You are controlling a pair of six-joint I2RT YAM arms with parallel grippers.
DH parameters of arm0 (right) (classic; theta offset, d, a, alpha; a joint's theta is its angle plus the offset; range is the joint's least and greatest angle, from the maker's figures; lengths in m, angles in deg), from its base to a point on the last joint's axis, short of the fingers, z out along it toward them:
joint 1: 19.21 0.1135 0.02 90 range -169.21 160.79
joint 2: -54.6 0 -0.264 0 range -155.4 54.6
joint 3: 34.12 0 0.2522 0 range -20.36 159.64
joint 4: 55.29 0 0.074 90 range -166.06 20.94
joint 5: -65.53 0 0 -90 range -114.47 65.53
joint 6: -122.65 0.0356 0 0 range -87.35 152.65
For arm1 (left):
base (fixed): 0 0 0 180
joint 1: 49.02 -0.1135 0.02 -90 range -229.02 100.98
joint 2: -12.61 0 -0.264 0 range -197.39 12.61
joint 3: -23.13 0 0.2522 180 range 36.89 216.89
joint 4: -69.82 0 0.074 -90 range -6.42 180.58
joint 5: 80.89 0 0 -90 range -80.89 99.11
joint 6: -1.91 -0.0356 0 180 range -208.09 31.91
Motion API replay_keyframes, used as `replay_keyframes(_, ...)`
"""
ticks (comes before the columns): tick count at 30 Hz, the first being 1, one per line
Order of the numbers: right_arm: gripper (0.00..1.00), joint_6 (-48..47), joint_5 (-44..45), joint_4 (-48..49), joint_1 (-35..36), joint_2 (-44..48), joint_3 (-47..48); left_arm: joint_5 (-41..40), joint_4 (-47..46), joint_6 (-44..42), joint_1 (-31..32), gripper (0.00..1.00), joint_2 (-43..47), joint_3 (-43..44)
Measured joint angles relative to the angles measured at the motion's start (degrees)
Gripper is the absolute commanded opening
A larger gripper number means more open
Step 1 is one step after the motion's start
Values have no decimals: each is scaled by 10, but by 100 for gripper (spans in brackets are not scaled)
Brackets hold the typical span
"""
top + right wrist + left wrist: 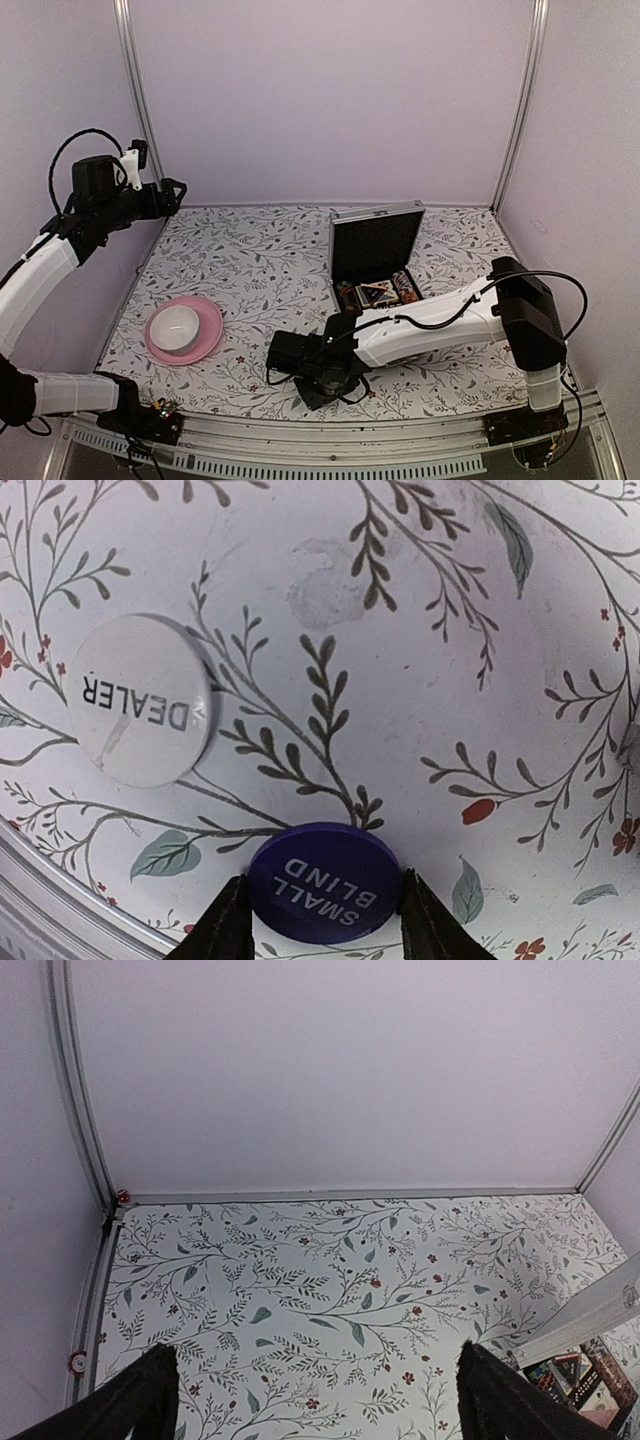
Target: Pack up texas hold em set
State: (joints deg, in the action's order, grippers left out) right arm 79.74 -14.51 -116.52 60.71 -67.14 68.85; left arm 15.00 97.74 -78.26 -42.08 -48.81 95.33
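The silver case [376, 238] stands open at the back right, its lid upright, with chips, decks and the red-black triangle [379, 293] inside. My right gripper [322, 374] reaches low over the floral cloth in front of the case. In the right wrist view its fingers [228, 922] press both edges of the blue disc [325, 882] marked SMALL BLIND. A white DEALER disc [140, 700] lies flat beside it. My left gripper [172, 197] hangs open, high at the far left, holding nothing. The left wrist view catches the case's corner [590, 1315].
A pink plate [209, 338] carrying a white bowl [177, 325] sits at the front left. The metal front rail [60, 895] runs close in front of the discs. White walls and frame posts [137, 90] enclose the table.
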Motion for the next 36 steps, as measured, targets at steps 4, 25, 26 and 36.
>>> replay_keyframes(4, 45, -4, 3, 9, -16, 11, -17, 0, 0, 0, 0, 97, 0, 0)
replay_keyframes(25, 46, -34, 24, 4, -65, 54, -49, -2, -1, -2, 0, 97, -16, -3)
replay_keyframes(26, 46, -35, 24, 4, -64, 57, -49, -2, -1, -2, 0, 97, -16, -3)
replay_keyframes(36, 46, -36, 31, 3, -68, 116, -49, -2, -1, -2, 0, 97, -16, -3)
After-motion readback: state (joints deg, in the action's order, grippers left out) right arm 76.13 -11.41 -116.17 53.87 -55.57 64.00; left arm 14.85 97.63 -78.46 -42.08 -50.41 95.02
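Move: The small blind button is already pinched in the right hand at table level. The open case it is carried to has its middle about 20 cm ahead and 13 cm to the right, roughly 1 cm above the hand point; the case handle is some 11 cm ahead and 17 cm right. The dealer button lies about 8 cm left and 2 cm ahead. From the left hand the case is roughly 44 cm right, 4 cm back and 30 cm below. The small blind button, kept between the right fingers at an unchanged opening, first travels low over the table, about 5 cm forward and 3 cm to the right, towards the near-left corner of the open case. There the hand all but stops going forward and rises, slowly at first and then quicker, by some 6 cm. ##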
